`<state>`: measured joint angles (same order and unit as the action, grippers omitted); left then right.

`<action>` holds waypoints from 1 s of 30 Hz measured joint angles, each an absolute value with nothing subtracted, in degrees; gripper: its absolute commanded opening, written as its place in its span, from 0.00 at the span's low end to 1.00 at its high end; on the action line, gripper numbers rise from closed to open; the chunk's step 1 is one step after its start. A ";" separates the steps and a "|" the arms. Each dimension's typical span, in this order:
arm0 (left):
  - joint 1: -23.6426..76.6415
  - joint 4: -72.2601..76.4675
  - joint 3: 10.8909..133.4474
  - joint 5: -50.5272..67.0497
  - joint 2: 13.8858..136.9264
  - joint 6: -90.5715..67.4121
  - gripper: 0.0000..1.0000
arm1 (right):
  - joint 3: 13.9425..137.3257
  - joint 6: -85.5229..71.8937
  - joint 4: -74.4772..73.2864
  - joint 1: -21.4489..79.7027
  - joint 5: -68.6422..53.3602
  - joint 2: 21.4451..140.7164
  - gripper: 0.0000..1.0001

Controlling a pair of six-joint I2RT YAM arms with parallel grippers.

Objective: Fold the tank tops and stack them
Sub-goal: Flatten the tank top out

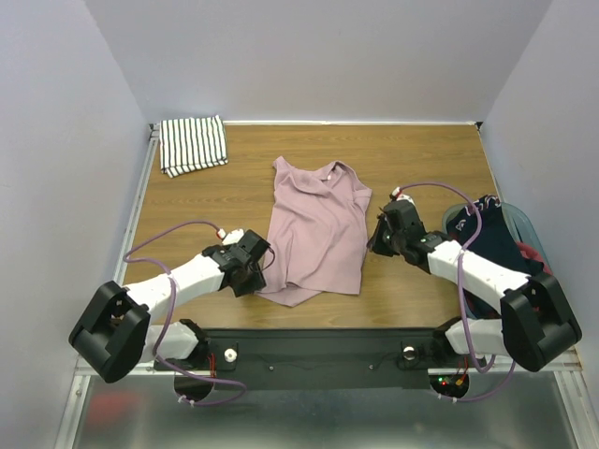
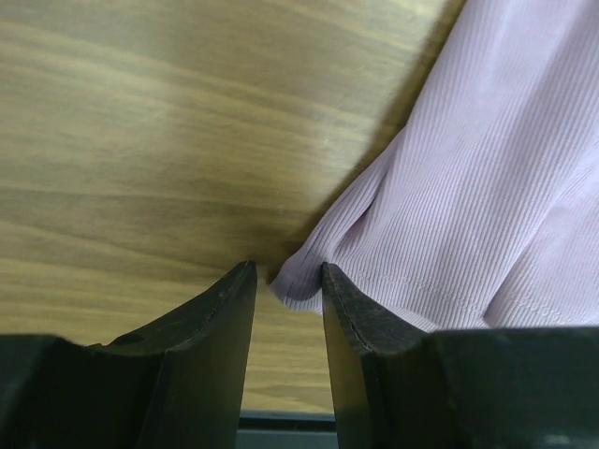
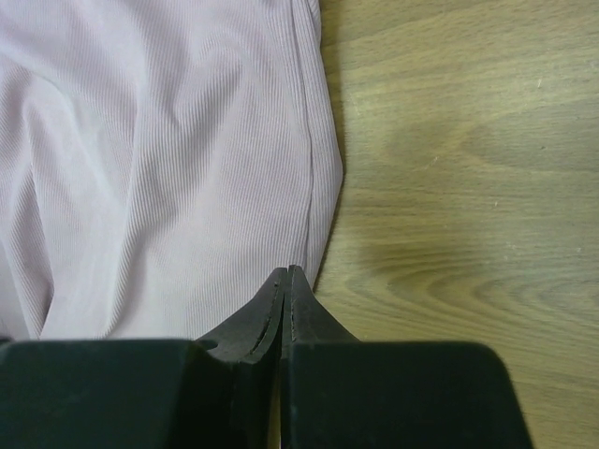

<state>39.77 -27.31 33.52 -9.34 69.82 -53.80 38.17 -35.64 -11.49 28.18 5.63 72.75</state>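
The dusty pink tank top (image 1: 318,229) lies spread flat mid-table, neckline toward the back. The striped tank top (image 1: 193,144) sits folded at the back left corner. My left gripper (image 1: 257,271) is low at the pink top's near left hem corner. In the left wrist view it (image 2: 288,281) stands open, and the corner of the pink cloth (image 2: 487,196) pokes between the fingertips without being pinched. My right gripper (image 1: 377,245) is at the pink top's right edge. In the right wrist view it (image 3: 290,273) is shut with nothing in it, tips over the side seam of the pink top (image 3: 168,168).
A grey-blue basket (image 1: 522,224) at the right edge holds a dark navy garment (image 1: 489,238) and a red one (image 1: 530,253). Bare wood (image 1: 421,159) lies between the pink top and the basket. Walls close in the table on three sides.
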 measured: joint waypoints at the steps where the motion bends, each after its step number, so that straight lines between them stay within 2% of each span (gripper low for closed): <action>1: 39.77 -28.10 33.52 -9.21 69.54 -54.13 0.46 | 38.06 -35.66 -11.49 28.18 5.50 72.75 0.00; 3: 39.77 -28.82 33.52 -9.19 69.28 -54.46 0.45 | 37.58 -35.77 -11.49 28.18 5.32 72.71 0.00; 7: 39.77 -29.02 33.52 -8.93 69.84 -54.52 0.33 | 37.08 -35.81 -11.46 28.18 4.91 72.64 0.00; 8: 39.75 -28.95 33.52 -8.91 70.06 -54.48 0.21 | 36.80 -35.81 -11.46 28.18 4.62 72.38 0.01; 11: 39.75 -28.23 33.54 -8.60 70.46 -54.50 0.00 | 35.73 -35.81 -11.38 28.18 3.53 71.18 0.05; 16: 39.75 -27.81 34.37 -8.19 70.76 -53.84 0.00 | 32.71 -36.05 -11.40 28.56 1.45 68.55 0.15; 23: 38.54 -28.27 40.75 -9.19 68.90 -52.53 0.00 | 29.47 -37.78 -11.03 32.97 0.08 67.94 0.36; 30: 35.22 -28.64 44.93 -10.61 66.24 -50.37 0.00 | 29.32 -39.86 -9.37 34.59 3.64 70.37 0.39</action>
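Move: The near left corner of the pink tank top lies right at the left hand, between its open fingers and about 1 cm below them; the hem's lowest point is some 7 cm to this hand's right and 4 cm back. From the shut right hand, beside the top's right edge, the near right corner lies about 8 cm back, 2 cm left and 5 cm down, and the near left corner roughly 24 cm left, 9 cm back. The left hand all but stays low while its half-open fingers close and pinch the near left corner of the tank top, then it lifts that corner about 8 cm and carries it some 6 cm forward, the fingertips swinging about 10 degrees outward, away from the base. Meanwhile the right hand draws back about 5 cm and sinks about 4 cm along the top's right edge towards the near right corner, edging slightly left and opening its shut fingers to under half, with the left finger ending over or on the cloth's edge. ##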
